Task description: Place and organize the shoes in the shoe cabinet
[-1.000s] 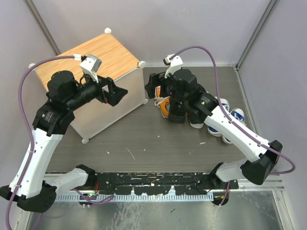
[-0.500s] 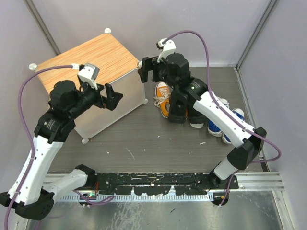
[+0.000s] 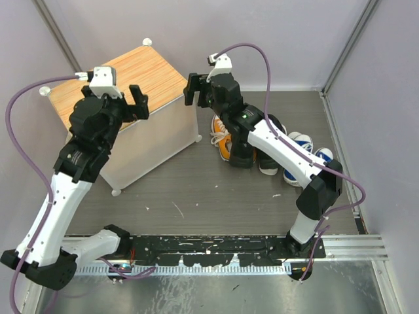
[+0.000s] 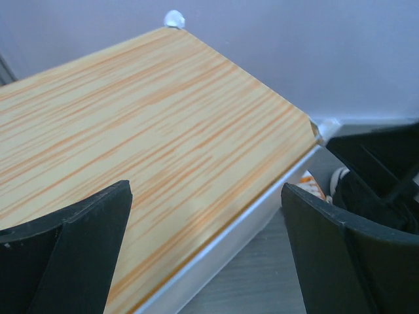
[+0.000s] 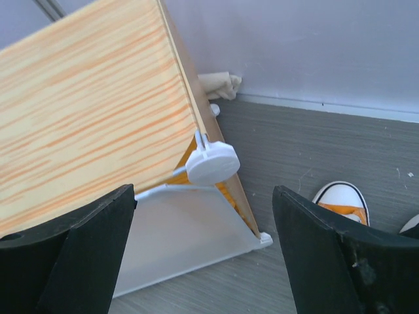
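The shoe cabinet [image 3: 124, 75] stands at the back left, with a striped wood-grain top [image 4: 150, 131] and a white front panel [image 5: 177, 235]. My left gripper [image 3: 131, 104] hovers open over the top near its front edge [image 4: 206, 255], holding nothing. My right gripper [image 3: 196, 91] is open and empty at the cabinet's front right corner, its jaws either side of the white corner knob [image 5: 213, 163] without touching it. The shoes lie on the floor to the right: an orange one [image 3: 222, 136], two black ones and a blue pair [image 3: 308, 167].
Grey walls close in the back and right sides. A crumpled pale cloth [image 5: 219, 84] lies by the back wall behind the cabinet. The grey floor [image 3: 196, 196] stretches between the cabinet, the shoes and the arm bases.
My left gripper moved back and to the left over the cabinet top. My right gripper left the shoes and swung left to the cabinet's corner knob.
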`<state>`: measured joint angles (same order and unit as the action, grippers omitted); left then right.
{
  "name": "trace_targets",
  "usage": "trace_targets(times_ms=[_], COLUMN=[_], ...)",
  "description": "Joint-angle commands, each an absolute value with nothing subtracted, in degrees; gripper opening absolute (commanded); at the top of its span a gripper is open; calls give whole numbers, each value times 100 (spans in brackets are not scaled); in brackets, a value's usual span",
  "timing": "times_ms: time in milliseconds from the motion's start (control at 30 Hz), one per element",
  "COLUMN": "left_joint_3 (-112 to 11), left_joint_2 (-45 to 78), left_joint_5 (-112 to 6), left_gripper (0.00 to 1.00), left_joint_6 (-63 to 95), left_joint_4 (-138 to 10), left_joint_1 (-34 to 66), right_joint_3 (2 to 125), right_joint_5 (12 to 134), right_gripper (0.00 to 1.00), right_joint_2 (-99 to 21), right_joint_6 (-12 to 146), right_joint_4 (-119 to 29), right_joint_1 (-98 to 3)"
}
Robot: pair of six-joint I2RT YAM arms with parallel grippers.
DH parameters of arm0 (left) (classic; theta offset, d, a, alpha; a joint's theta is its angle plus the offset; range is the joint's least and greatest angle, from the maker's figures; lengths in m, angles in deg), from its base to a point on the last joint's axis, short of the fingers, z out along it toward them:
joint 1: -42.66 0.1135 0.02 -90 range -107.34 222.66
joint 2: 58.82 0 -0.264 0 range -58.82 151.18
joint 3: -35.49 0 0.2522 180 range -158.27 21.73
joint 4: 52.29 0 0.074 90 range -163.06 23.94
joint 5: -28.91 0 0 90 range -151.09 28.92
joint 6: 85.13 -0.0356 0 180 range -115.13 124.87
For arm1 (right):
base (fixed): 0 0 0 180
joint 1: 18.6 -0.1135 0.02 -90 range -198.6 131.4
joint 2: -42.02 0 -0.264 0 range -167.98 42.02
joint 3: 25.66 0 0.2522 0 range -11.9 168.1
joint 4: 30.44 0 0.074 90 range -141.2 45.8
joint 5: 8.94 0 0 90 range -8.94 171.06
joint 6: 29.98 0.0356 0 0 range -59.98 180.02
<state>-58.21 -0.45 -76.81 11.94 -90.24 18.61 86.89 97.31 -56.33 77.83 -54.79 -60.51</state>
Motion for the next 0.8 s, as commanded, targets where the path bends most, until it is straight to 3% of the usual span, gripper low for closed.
trace_targets(times_ms=[0, 467, 767], left_joint_3=[-6156, -6274, -6042], left_joint_2=[353, 1352, 1647], left_joint_5=[-8643, -8288, -8085], left_gripper=[98, 98, 98], left_joint_6=[1195, 1632, 1855], left_joint_4=[-8209, -8259, -8638], left_joint_1=[1897, 2707, 2910], right_joint_3=[8803, 9222, 8948], right_joint_5=[10036, 10150, 10518], right_gripper=[90, 90, 90], right_joint_2=[-5516, -6102, -5813], right_joint_6=[8006, 7936, 7891], right_joint_4=[-4761, -4969, -5667], right_joint_1=[-6109, -6122, -6140])
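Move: About 9 cm ahead, 6 cm left and 12 cm below the left hand lies the middle of the cabinet's wooden top; the far corner knob is some 24 cm ahead and 2 cm right, the near-right corner knob roughly 10 cm ahead and 17 cm right. That near-right knob is about 5 cm ahead, 2 cm left and 4 cm below the right hand, with the orange shoe 4 cm ahead, 8 cm right and some 28 cm down. Swinging in over the cabinet top, the left hand goes forward about 9 cm and some 5 cm left, sinking about 6 cm towards the wood as its wrist turns counter-clockwise and tips slightly down, fingers wide open. The right hand lifts slightly, then eases forward and sinks some 3 cm towards the near-right knob, its open fingers straddling the line to that knob. ##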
